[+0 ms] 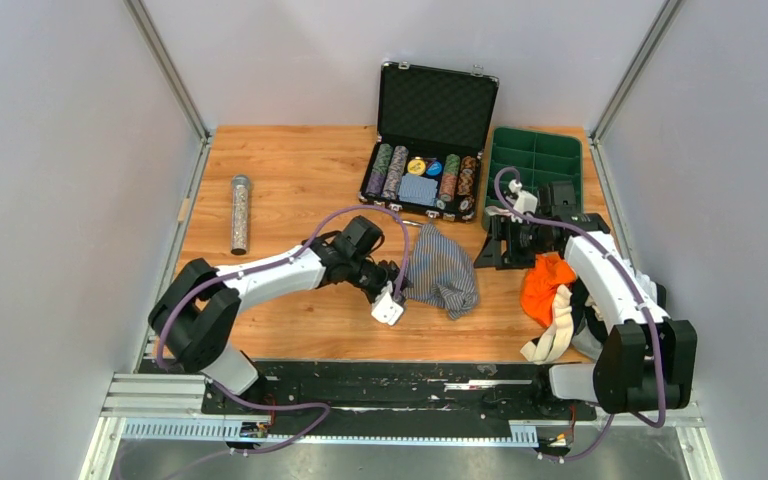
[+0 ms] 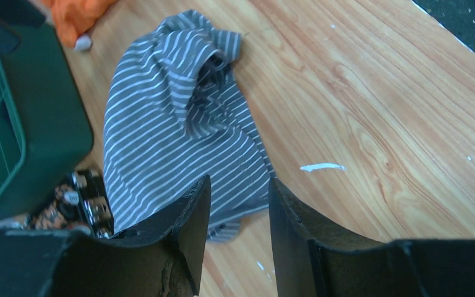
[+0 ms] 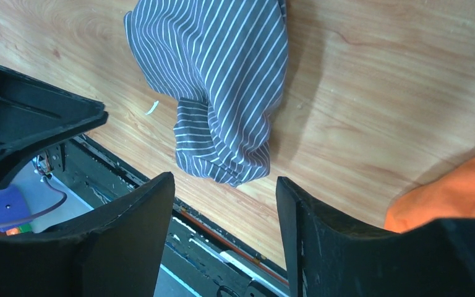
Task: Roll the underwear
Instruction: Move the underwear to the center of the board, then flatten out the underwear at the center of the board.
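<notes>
The grey-and-white striped underwear (image 1: 442,270) lies crumpled on the wooden table between the two arms. My left gripper (image 1: 405,282) is at its left edge. In the left wrist view the left gripper (image 2: 240,181) stands open, a corner of the striped underwear (image 2: 179,124) lying under the gap without being pinched. My right gripper (image 1: 484,260) hovers to the right of the cloth. From the right wrist, the right gripper (image 3: 224,179) is open and empty, with the striped underwear (image 3: 222,80) ahead of it. Orange underwear (image 1: 545,285) and a white piece (image 1: 558,332) lie beside the right arm.
An open black case of poker chips (image 1: 430,150) stands at the back centre. A green compartment tray (image 1: 535,165) sits at the back right. A glittery cylinder (image 1: 240,213) lies at the left. The table's near edge with its black rail (image 3: 210,241) lies below the right gripper.
</notes>
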{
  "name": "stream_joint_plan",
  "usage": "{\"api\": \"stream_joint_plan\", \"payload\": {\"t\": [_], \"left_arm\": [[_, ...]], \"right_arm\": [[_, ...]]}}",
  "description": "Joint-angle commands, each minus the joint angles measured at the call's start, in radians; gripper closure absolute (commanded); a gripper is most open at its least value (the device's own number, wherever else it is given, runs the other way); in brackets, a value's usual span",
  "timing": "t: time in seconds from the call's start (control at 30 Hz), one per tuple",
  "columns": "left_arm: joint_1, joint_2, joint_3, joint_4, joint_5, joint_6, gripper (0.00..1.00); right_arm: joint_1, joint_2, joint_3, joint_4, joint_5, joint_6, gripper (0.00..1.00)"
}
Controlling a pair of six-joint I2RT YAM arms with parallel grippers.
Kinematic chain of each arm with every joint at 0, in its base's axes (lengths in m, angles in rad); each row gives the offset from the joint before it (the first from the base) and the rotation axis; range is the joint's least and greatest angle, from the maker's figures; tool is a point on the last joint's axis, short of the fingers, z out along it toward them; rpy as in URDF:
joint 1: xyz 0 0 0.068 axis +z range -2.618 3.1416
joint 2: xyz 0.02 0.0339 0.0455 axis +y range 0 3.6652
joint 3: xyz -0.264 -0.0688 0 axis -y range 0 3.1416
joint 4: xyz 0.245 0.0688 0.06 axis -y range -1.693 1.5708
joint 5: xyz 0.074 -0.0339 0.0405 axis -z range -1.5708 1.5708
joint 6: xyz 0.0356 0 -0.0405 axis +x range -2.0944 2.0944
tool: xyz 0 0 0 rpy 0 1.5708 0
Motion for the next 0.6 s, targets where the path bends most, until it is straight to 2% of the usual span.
{"api": "stream_joint_plan", "payload": {"t": [0.0, 0.23, 0.57], "left_arm": [[-0.025, 0.061, 0.010, 0.001, -0.006, 0.221, 0.52], [-0.036, 0.119, 0.006, -0.034, -0.053, 0.382, 0.54], [-0.055, 0.155, -0.016, 0.073, -0.110, 0.376, 0.56]], "right_arm": [[-0.018, -0.047, -0.020, 0.024, -0.030, 0.040, 0.38], [-0.035, -0.055, -0.023, 0.028, -0.052, 0.063, 0.39], [-0.054, -0.065, -0.024, 0.030, -0.051, 0.067, 0.39]]}}
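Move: The underwear lies bunched between the hands. Its middle is about 8 cm to the left hand's right, 3 cm ahead and some 9 cm below. From the same hand, the white scrap on the board is roughly 6 cm back and 1 cm left, the chip case 25 cm ahead and 4 cm right, and the orange cloth 33 cm right and 1 cm back. From the right hand, the underwear is about 10 cm left, 3 cm back and 12 cm below. Down, almost straight, the left hand sinks about 5 cm towards the board beside the underwear's left edge, quickly at first and then easing. Meanwhile its wrist rolls some 15 degrees clockwise and the fingers tip a little steeper downward, staying about half open. No contact with the underwear can be made out. ##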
